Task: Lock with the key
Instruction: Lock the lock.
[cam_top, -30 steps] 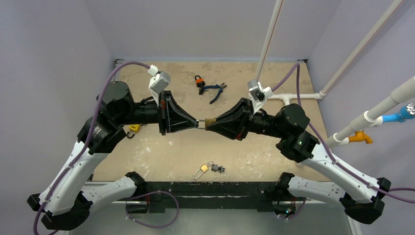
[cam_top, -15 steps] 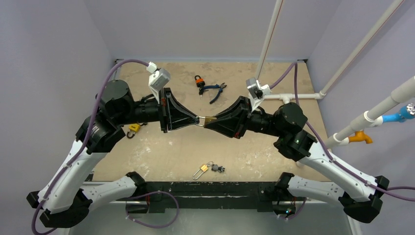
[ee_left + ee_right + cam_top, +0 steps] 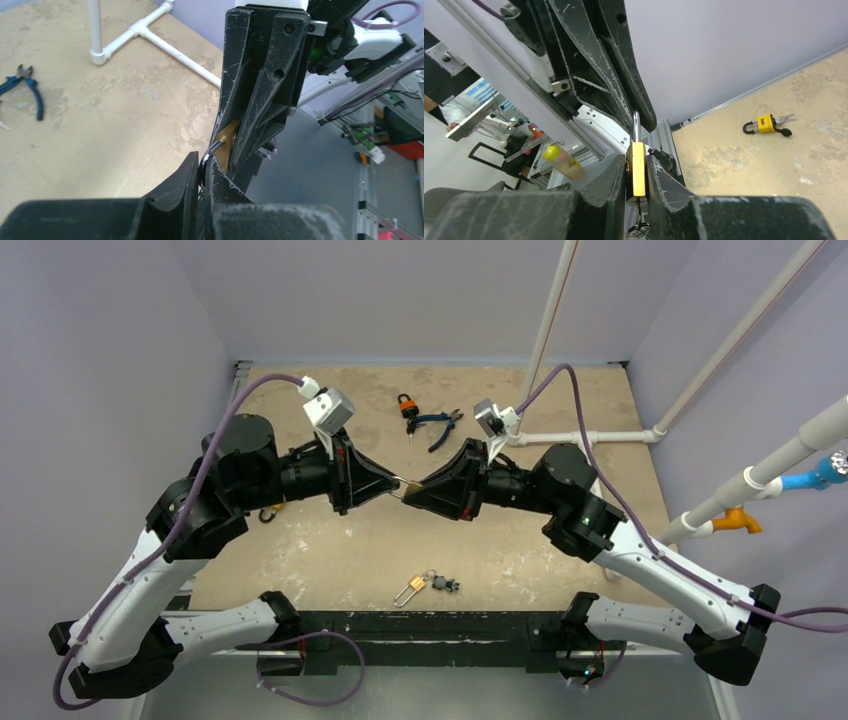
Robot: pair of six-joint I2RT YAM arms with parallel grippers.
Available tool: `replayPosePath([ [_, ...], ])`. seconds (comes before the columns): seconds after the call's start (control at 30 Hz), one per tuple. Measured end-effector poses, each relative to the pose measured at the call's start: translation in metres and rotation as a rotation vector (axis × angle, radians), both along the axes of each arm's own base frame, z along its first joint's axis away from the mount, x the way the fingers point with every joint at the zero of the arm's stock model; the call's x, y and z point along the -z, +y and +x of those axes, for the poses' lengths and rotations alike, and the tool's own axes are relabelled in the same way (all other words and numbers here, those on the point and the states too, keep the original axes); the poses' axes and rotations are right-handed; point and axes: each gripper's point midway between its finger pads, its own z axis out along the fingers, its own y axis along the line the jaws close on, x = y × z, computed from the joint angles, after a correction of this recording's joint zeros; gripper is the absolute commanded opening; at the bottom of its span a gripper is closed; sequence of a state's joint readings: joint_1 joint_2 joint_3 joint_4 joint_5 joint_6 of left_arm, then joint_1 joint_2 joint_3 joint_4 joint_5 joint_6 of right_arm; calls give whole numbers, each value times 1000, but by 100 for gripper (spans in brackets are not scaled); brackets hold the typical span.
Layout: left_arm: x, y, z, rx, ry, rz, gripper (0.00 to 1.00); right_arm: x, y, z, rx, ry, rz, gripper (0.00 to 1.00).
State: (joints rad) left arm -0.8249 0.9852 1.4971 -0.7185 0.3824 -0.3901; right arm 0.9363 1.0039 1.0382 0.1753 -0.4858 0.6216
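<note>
A brass padlock (image 3: 412, 486) hangs in the air over the middle of the table, between the two arms. My right gripper (image 3: 638, 161) is shut on the padlock (image 3: 638, 172) body, flat sides against the pads. The key (image 3: 637, 212) sticks out of its underside, with a ring hanging below. My left gripper (image 3: 205, 167) is shut on the steel shackle (image 3: 213, 148), which curves out of the brass body (image 3: 226, 144). In the top view, left gripper (image 3: 397, 482) and right gripper (image 3: 418, 490) meet tip to tip.
On the table lie an orange padlock (image 3: 405, 405), blue pliers (image 3: 440, 426), a yellow padlock (image 3: 272, 503) by the left arm, and a brass padlock with keys (image 3: 412, 587) near the front edge. White pipes (image 3: 600, 437) stand at the back right.
Both wrists have swung and tilted, and the point where the grippers meet has shifted slightly left and toward the back. Both grips stay the same.
</note>
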Motion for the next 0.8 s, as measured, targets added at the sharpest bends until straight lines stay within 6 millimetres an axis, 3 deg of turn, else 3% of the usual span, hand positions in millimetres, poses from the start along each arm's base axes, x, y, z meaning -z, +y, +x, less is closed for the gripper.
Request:
replayPosePath([
  [0.43, 45, 19, 32, -264, -30, 242, 0, 30, 15, 33, 133, 100, -116, 0],
  [0.63, 56, 26, 43, -349, -45, 325, 0, 39, 22, 45, 170, 120, -194, 0],
  [0.8, 59, 27, 40, -340, -31, 351, 0, 44, 25, 45, 179, 110, -227, 0],
])
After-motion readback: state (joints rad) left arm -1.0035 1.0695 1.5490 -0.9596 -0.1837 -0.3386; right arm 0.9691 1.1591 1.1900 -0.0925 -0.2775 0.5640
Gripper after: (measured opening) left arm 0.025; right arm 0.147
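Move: The left fingers pinch the padlock's shackle, and the padlock body, held by the right fingers, sits about 4 cm to the left hand's right and 1 cm back, level. From the right hand the shackle is some 4 cm left and 1 cm ahead; the key ring is about 3 cm to its right, towards the palm. The table brass padlock lies about 40 cm below and 3 cm right of the left hand, the pliers 40 cm ahead and 8 cm right. Carry both grippers down and forward together, drifting left, with the closed padlock between them: left about 7 cm overall, right a bit less, easing off at the end. Keep the left pinch on the shackle and the right grip on the body, while both sets of fingers dip and swing forward, the left by nearly 30 degrees, the right some 15. ##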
